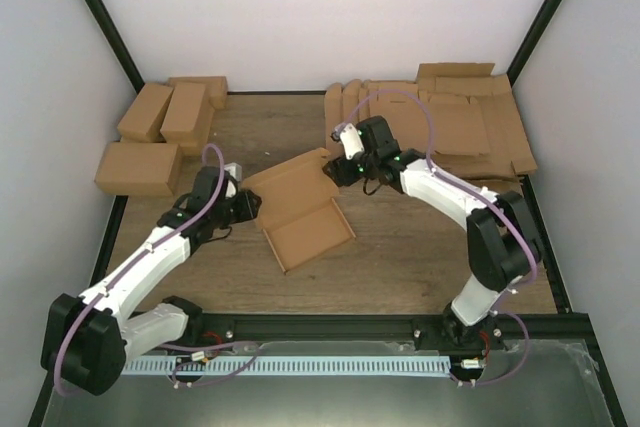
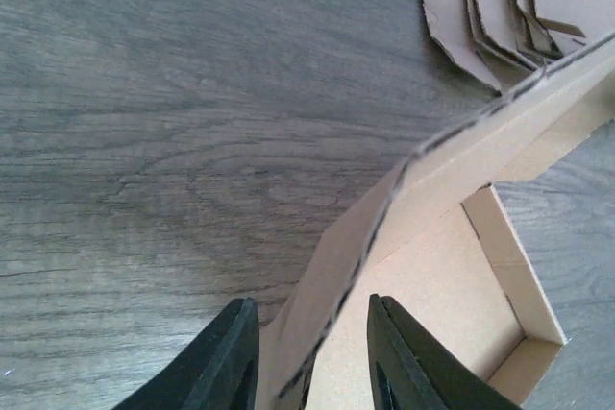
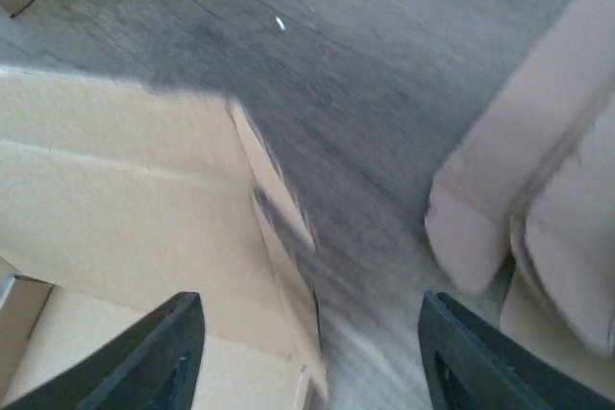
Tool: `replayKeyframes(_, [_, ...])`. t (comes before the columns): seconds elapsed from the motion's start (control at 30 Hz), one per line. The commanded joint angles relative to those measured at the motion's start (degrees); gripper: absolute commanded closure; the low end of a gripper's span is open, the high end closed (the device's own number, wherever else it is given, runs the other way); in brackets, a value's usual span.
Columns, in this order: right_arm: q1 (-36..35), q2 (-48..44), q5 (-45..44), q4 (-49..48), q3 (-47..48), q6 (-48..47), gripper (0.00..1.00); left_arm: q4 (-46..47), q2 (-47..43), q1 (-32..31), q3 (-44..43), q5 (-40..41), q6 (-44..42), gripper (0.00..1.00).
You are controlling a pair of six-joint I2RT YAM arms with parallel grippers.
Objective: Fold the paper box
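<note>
The paper box [image 1: 305,222] lies partly folded mid-table, a brown sheet with its walls raised. My left gripper [image 1: 250,207] is at the box's left edge. In the left wrist view one thin wall of the box [image 2: 432,276] runs up between the jaws of this gripper [image 2: 312,352]. The wall is close to the left finger [image 2: 226,357], and a gap shows beside the right finger; the jaws are open. My right gripper [image 1: 333,169] hovers at the box's far right corner. In the blurred right wrist view it [image 3: 312,352] is wide open, with the box's corner [image 3: 115,199] ahead of its left finger.
Several folded brown cartons [image 1: 150,137] sit at the back left. A spread stack of flat cardboard blanks [image 1: 450,122] fills the back right, close behind the right gripper, and shows in both wrist views [image 2: 490,7] [image 3: 548,199]. White walls with black posts enclose the table.
</note>
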State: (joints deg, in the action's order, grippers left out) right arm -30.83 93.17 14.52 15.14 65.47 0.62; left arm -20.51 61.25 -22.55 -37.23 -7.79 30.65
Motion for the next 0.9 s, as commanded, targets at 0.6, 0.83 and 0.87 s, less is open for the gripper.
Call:
replayKeyframes(0.6, [0.57,1.0,0.31,9.64,9.19,2.77,0.99,0.29,5.62,-1.66,-9.67,0.84,-4.59,0.96])
replayKeyframes(0.83, [-1.08,-5.5,-11.57,-9.77,-2.15,15.34,0.99,11.22,15.54,-3.32,-15.66,2.69,-5.59,0.96])
replayKeyframes(0.87, [-1.75,-5.87,-14.11,-12.31,-3.37,16.7,0.99,12.79,16.63,-3.64,-16.28,3.29,-5.34,0.96])
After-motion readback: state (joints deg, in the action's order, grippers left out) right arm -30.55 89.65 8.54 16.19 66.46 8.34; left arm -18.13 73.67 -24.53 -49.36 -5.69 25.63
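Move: The lid's left edge already stands between the left gripper's half-open fingers, practically at the hand point. The box's open tray lies about 11 cm right of that hand, 2 cm back and 9 cm below; a finished box is some 24 cm left and 11 cm ahead. From the right gripper, the lid's right edge is about 2 cm ahead and 2 cm left, and the flat cardboard stack roughly 20 cm right and 15 cm ahead. Shut the left fingers on the lid's left edge nearly in place, and bring the right gripper about 3.5 cm forward-left onto its right edge, closing to a pinch there. With both edges pinched, carry the left hand some 5 cm forward, angling right and upward; draw the right one about 4 cm right and 3 cm up, turning it some 15 degrees clockwise. ##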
